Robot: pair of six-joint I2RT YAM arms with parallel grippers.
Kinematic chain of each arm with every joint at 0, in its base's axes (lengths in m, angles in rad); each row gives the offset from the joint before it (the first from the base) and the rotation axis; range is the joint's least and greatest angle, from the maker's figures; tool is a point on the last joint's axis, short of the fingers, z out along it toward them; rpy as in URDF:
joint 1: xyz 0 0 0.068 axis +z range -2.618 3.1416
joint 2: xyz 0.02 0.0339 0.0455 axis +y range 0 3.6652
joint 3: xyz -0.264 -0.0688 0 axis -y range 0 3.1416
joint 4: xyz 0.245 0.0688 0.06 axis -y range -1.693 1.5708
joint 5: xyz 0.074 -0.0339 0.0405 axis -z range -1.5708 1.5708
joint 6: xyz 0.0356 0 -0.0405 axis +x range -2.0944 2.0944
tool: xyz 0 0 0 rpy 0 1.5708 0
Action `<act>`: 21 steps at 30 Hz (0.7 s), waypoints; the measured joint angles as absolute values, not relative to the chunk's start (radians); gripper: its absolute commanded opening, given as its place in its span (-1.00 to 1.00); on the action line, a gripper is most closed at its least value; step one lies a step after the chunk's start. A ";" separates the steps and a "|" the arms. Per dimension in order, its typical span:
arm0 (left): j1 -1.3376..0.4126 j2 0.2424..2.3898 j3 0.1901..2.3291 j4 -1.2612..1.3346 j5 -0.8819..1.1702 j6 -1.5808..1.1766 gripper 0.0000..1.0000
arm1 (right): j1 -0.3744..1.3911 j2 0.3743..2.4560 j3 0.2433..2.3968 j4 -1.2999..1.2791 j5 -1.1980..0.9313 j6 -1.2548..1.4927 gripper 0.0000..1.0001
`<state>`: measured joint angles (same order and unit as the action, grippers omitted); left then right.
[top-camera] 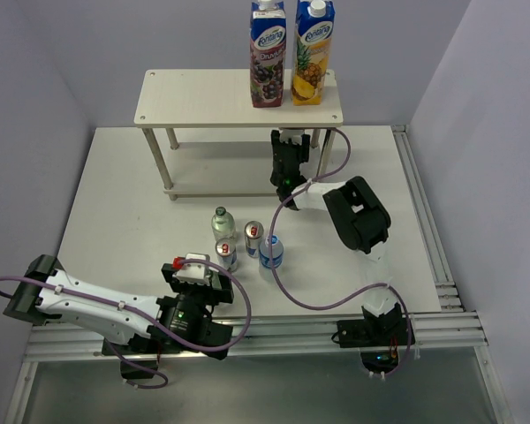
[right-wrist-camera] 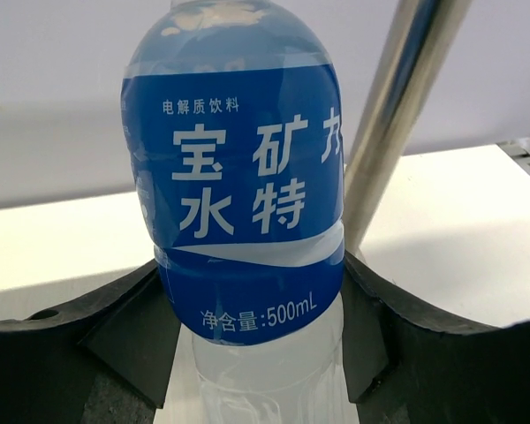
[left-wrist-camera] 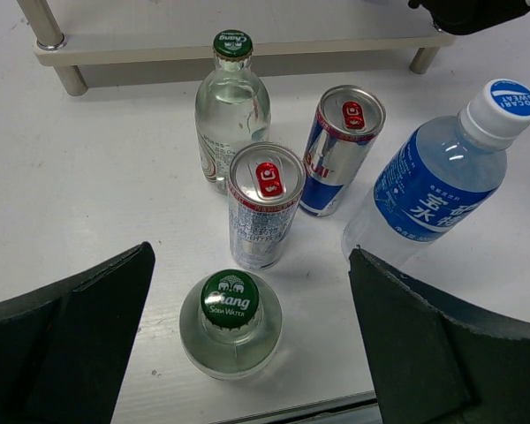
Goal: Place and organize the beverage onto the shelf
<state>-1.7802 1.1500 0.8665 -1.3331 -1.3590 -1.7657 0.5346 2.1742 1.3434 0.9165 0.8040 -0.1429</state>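
Observation:
The shelf (top-camera: 203, 97) stands at the back of the table. My right gripper (right-wrist-camera: 252, 291) is shut on a blue-labelled water bottle (right-wrist-camera: 238, 177) and holds it upright at the shelf's lower tier, beside a metal post (right-wrist-camera: 397, 115); in the top view the gripper (top-camera: 290, 150) reaches under the top board. My left gripper (left-wrist-camera: 252, 265) is open around a green-capped glass bottle (left-wrist-camera: 230, 322) without touching it. Ahead of it stand two cans (left-wrist-camera: 265, 216) (left-wrist-camera: 340, 150), the other glass bottle (left-wrist-camera: 232, 106) and the second water bottle (left-wrist-camera: 442, 177).
Two tall juice cartons (top-camera: 268, 53) (top-camera: 312, 51) stand on the right part of the shelf's top board. The lower board (left-wrist-camera: 247, 49) lies just behind the group of drinks. A purple cable (top-camera: 291, 291) loops over the table on the right.

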 measured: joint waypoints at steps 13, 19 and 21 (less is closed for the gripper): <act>-1.780 1.170 0.871 -1.333 -1.359 -1.765 0.99 | 0.613 1.959 1.143 0.722 0.928 -0.108 -1.00; -1.780 1.155 0.871 -1.333 -1.359 -1.766 0.99 | 0.710 1.822 1.096 0.566 1.005 -0.046 -1.00; -1.780 1.152 0.871 -1.333 -1.359 -1.766 0.99 | 0.749 1.763 1.069 0.519 1.040 -0.011 -1.00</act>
<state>-1.7802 1.1522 0.8715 -1.3334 -1.3590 -1.7657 0.7486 1.7634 1.0695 0.5190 1.0405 -0.0113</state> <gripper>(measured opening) 0.994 0.687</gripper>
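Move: The right hand already grips a water bottle deep in the shelf's right end. The upper board's front edge, which the bottle must clear, runs about 9 cm back of this hand, dead level sideways and some 12 cm higher. The right front post is about 9 cm back and 9 cm to the right; the right rear post stands about 8 cm ahead and 8 cm to the right. From the left hand, the same stretch of edge is roughly 34 cm ahead, 18 cm right and 12 cm up. Still pinching the water bottle around its body, the right hand draws it back out of the shelf, gathering speed over some 13 cm towards the robot. It stays nearly level at first, then climbs about 3 cm late on as it drifts slightly left, the wrist tipping about 10 degrees forward-down; the fingers keep their hold. ##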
